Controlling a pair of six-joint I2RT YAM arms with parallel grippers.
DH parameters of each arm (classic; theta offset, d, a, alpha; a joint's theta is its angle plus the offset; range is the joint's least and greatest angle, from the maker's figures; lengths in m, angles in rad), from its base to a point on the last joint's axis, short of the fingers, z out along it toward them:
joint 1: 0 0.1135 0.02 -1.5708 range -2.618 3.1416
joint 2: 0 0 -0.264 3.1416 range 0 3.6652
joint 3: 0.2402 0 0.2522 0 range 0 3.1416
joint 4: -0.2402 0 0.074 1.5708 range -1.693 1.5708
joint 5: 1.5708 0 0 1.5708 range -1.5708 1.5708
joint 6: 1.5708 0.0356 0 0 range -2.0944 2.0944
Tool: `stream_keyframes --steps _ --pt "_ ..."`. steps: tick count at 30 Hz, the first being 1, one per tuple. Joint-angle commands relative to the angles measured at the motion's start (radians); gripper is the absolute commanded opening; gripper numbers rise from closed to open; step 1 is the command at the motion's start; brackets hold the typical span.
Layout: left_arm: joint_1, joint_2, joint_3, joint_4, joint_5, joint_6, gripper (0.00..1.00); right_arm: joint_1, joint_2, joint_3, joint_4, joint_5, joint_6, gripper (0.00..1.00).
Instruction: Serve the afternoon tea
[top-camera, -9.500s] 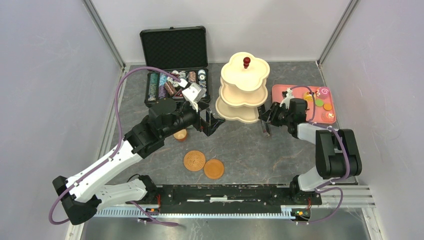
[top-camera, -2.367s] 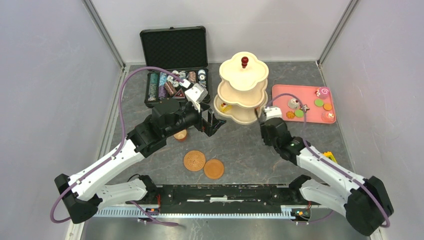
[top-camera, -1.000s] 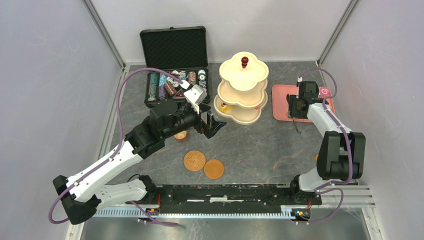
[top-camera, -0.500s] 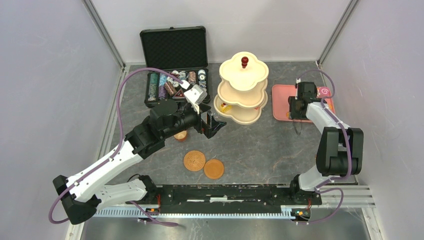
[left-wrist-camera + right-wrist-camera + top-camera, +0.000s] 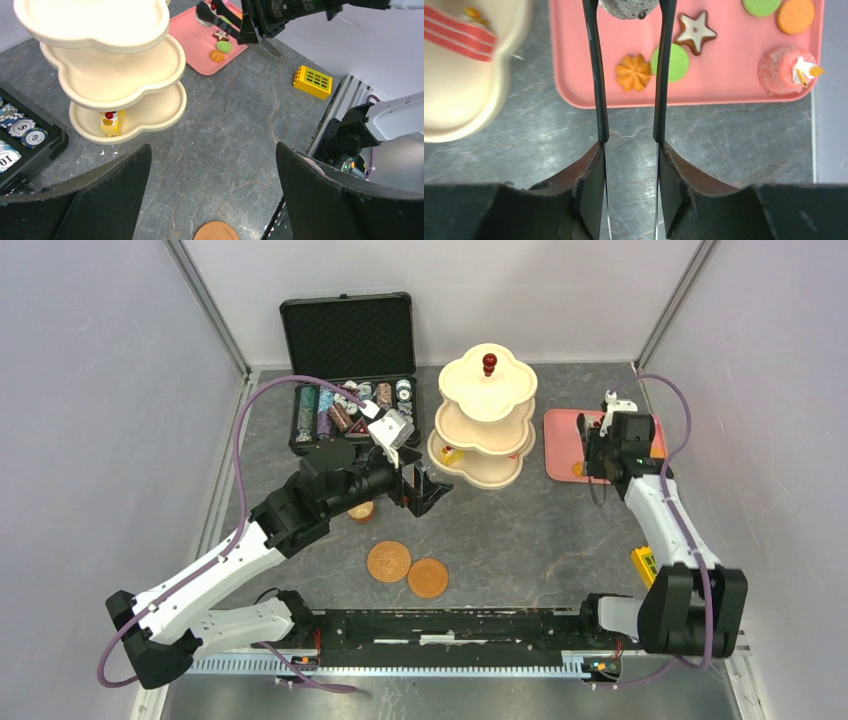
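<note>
The cream three-tier stand (image 5: 487,420) with its red knob stands at the back centre, a yellow cake (image 5: 112,123) on its bottom tier. My right gripper (image 5: 630,190) is shut on black tongs (image 5: 595,75), whose tips pinch a grey round pastry (image 5: 628,7) over the pink tray (image 5: 574,60). An orange flower (image 5: 633,72), green disc (image 5: 674,62), star (image 5: 694,31) and pink cake (image 5: 785,70) lie on the tray. My left gripper (image 5: 425,490) hangs open and empty left of the stand. Two brown saucers (image 5: 389,561) and a brown cup (image 5: 360,510) sit below it.
An open black case of poker chips (image 5: 350,390) lies at the back left. A yellow block (image 5: 645,565) sits on the table near the right arm. Grey walls close in the left, right and back sides.
The right gripper has squeezed the tongs narrower around the grey pastry and its wrist has shifted slightly right over the tray. The left arm has not moved.
</note>
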State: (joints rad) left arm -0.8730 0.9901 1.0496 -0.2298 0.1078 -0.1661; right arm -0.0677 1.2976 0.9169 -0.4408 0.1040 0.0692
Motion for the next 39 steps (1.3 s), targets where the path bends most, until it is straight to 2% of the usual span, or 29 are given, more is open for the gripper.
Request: stream_keyframes --steps 1,3,10,17,21,27,33,39 --pt "-0.005 -0.004 0.013 0.036 0.012 -0.049 1.00 0.015 -0.110 -0.043 0.089 -0.250 0.008 0.15" --pt "-0.005 -0.004 0.013 0.036 0.011 -0.049 1.00 0.059 -0.133 -0.045 0.112 -0.313 0.030 0.15" --pt "-0.004 0.001 0.012 0.035 0.006 -0.047 1.00 0.267 -0.090 0.032 0.131 -0.228 0.081 0.16" --pt "-0.006 0.001 0.013 0.032 -0.001 -0.044 1.00 0.305 -0.049 0.090 0.099 -0.090 0.090 0.15" --pt "-0.006 -0.003 0.015 0.033 0.007 -0.046 1.00 0.305 -0.041 0.095 0.121 -0.134 0.064 0.15" --pt "-0.005 0.000 0.013 0.032 0.002 -0.044 1.00 0.325 0.053 0.179 0.113 -0.154 0.047 0.16" --pt "-0.004 0.005 0.012 0.032 -0.001 -0.043 1.00 0.350 0.110 0.237 0.121 -0.129 0.053 0.23" --pt "-0.004 0.011 0.012 0.032 0.004 -0.046 1.00 0.351 0.161 0.271 0.109 -0.110 0.059 0.40"
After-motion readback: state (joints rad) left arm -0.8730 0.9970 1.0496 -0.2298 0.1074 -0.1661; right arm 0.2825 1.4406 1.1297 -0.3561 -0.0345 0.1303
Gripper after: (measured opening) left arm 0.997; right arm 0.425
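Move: My right hand still holds the tongs, with the white round cake in their tips. The stand's middle tier lies about 22 cm to its left, 8 cm ahead and some 6 cm lower. The yellow cake on the bottom tier is about 28 cm left and 8 cm ahead; the flower cookie is about 5 cm ahead, 1 cm right, on the tray 15 cm below. From my idle left hand, the middle tier is roughly 21 cm ahead, 12 cm right and far below. I lift my right hand clear of the tray while sweeping it left towards the stand, about 13 cm at first, turning it some 20 degrees counter-clockwise and tipping the tongs up a little. After a brief check I ease on forward and farther left, feeding the tong tips in between the top and middle tiers, my grip kept shut on the tongs. ##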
